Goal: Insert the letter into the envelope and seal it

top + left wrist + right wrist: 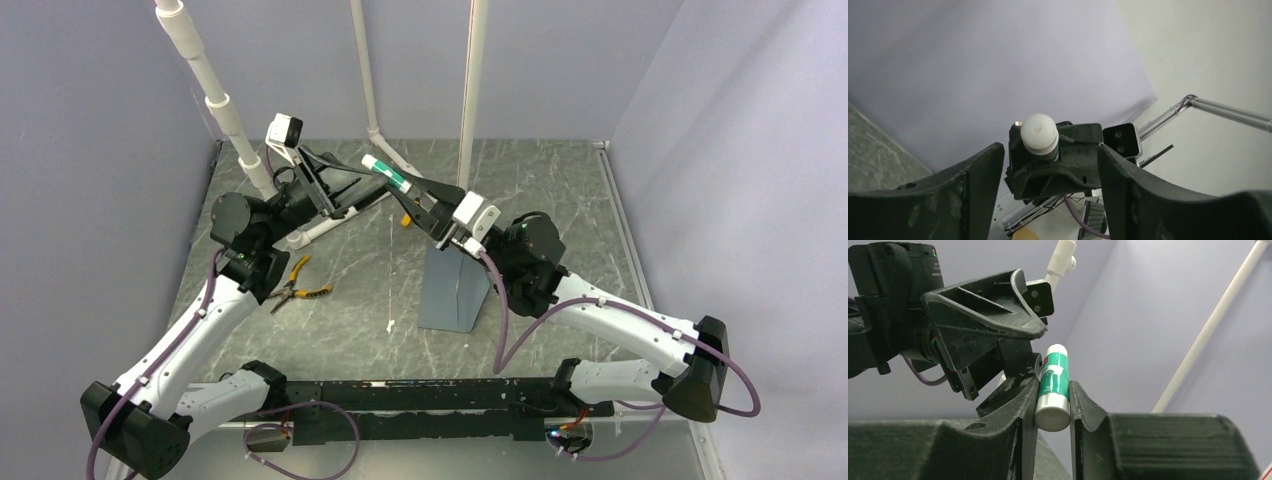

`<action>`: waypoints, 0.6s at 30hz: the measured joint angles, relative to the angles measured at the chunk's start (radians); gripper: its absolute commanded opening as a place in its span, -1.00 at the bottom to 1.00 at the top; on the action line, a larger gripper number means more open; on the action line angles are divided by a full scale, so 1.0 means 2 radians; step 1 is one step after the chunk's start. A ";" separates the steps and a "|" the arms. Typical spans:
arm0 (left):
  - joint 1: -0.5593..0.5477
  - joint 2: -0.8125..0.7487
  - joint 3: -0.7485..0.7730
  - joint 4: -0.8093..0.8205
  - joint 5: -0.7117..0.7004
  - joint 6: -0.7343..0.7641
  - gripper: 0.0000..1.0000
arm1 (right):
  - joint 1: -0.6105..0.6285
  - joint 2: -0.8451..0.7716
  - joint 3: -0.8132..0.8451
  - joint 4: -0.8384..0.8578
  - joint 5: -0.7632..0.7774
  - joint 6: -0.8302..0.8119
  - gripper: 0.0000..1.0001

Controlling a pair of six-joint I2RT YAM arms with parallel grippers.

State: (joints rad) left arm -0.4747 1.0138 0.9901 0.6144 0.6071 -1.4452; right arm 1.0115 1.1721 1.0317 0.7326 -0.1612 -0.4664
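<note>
My right gripper is shut on a green and white glue stick, held up above the table with its white end towards the right wrist camera. My left gripper is open, its fingers to either side of the stick's other end and apart from it. From above, the glue stick points from the right gripper towards the left gripper. The blue-grey envelope rests on the table below the right wrist. The letter is out of view.
Pliers with orange and yellow handles lie on the table near the left arm. White pipes rise at the back left and back middle. A small white scrap lies left of the envelope. Walls close in both sides.
</note>
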 measured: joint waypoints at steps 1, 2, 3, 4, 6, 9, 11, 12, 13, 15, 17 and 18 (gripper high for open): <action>0.000 0.000 0.000 -0.003 0.002 0.000 0.57 | 0.000 -0.004 0.000 -0.007 0.000 0.003 -0.95; 0.000 -0.001 0.000 -0.006 0.006 0.003 0.59 | 0.000 -0.008 0.000 -0.015 0.000 0.005 -0.95; 0.000 -0.001 0.000 -0.008 0.010 0.006 0.61 | 0.000 -0.018 0.000 -0.028 0.000 0.009 -0.96; 0.002 -0.001 0.001 -0.011 0.014 0.007 0.62 | 0.000 -0.025 0.000 -0.037 0.000 0.011 -0.96; 0.004 -0.001 0.007 -0.022 0.022 0.011 0.63 | 0.000 -0.047 0.000 -0.062 -0.002 0.017 -0.95; 0.008 0.000 0.022 -0.042 0.039 0.020 0.64 | -0.001 -0.079 0.000 -0.094 -0.007 0.026 -0.96; 0.010 0.004 0.035 -0.048 0.053 0.023 0.65 | -0.002 -0.095 0.006 -0.124 -0.014 0.032 -0.96; 0.011 0.007 0.042 -0.047 0.061 0.023 0.66 | -0.002 -0.099 0.011 -0.140 -0.015 0.034 -0.97; 0.012 0.012 0.049 -0.044 0.072 0.020 0.67 | -0.002 -0.102 0.016 -0.154 -0.016 0.035 -0.97; 0.013 0.023 0.059 -0.031 0.093 0.014 0.68 | -0.002 -0.107 0.020 -0.178 -0.016 0.037 -0.97; 0.013 0.035 0.068 -0.021 0.113 0.006 0.69 | -0.002 -0.112 0.020 -0.203 -0.016 0.038 -0.97; 0.013 0.040 0.070 -0.019 0.122 0.003 0.69 | -0.002 -0.112 0.020 -0.214 -0.018 0.039 -0.97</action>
State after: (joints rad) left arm -0.4484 1.0943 1.1294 0.5766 0.8509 -1.4384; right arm 1.0065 0.9474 1.0714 0.3046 -0.1967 -0.3874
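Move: The glue stick is already in the right gripper's fingers, its middle about 3 cm left of, 1 cm ahead of and 2 cm above that hand. From the left gripper, its middle is level to the side, about 1 cm ahead and 2 cm up. The envelope lies some 46 cm below the right gripper, about 11 cm ahead and 10 cm right. The pliers lie roughly 10 cm ahead of the left gripper, 24 cm left and 47 cm down. Draw the right gripper some 5 cm right and back, out of the left fingers' reach, keeping the glue stick pinched; rise slightly midway, then sink about 2 cm as the fingertips dip. Open the already parted left fingers wider and ease that hand back about 2 cm, turning it clockwise about 10 degrees. ##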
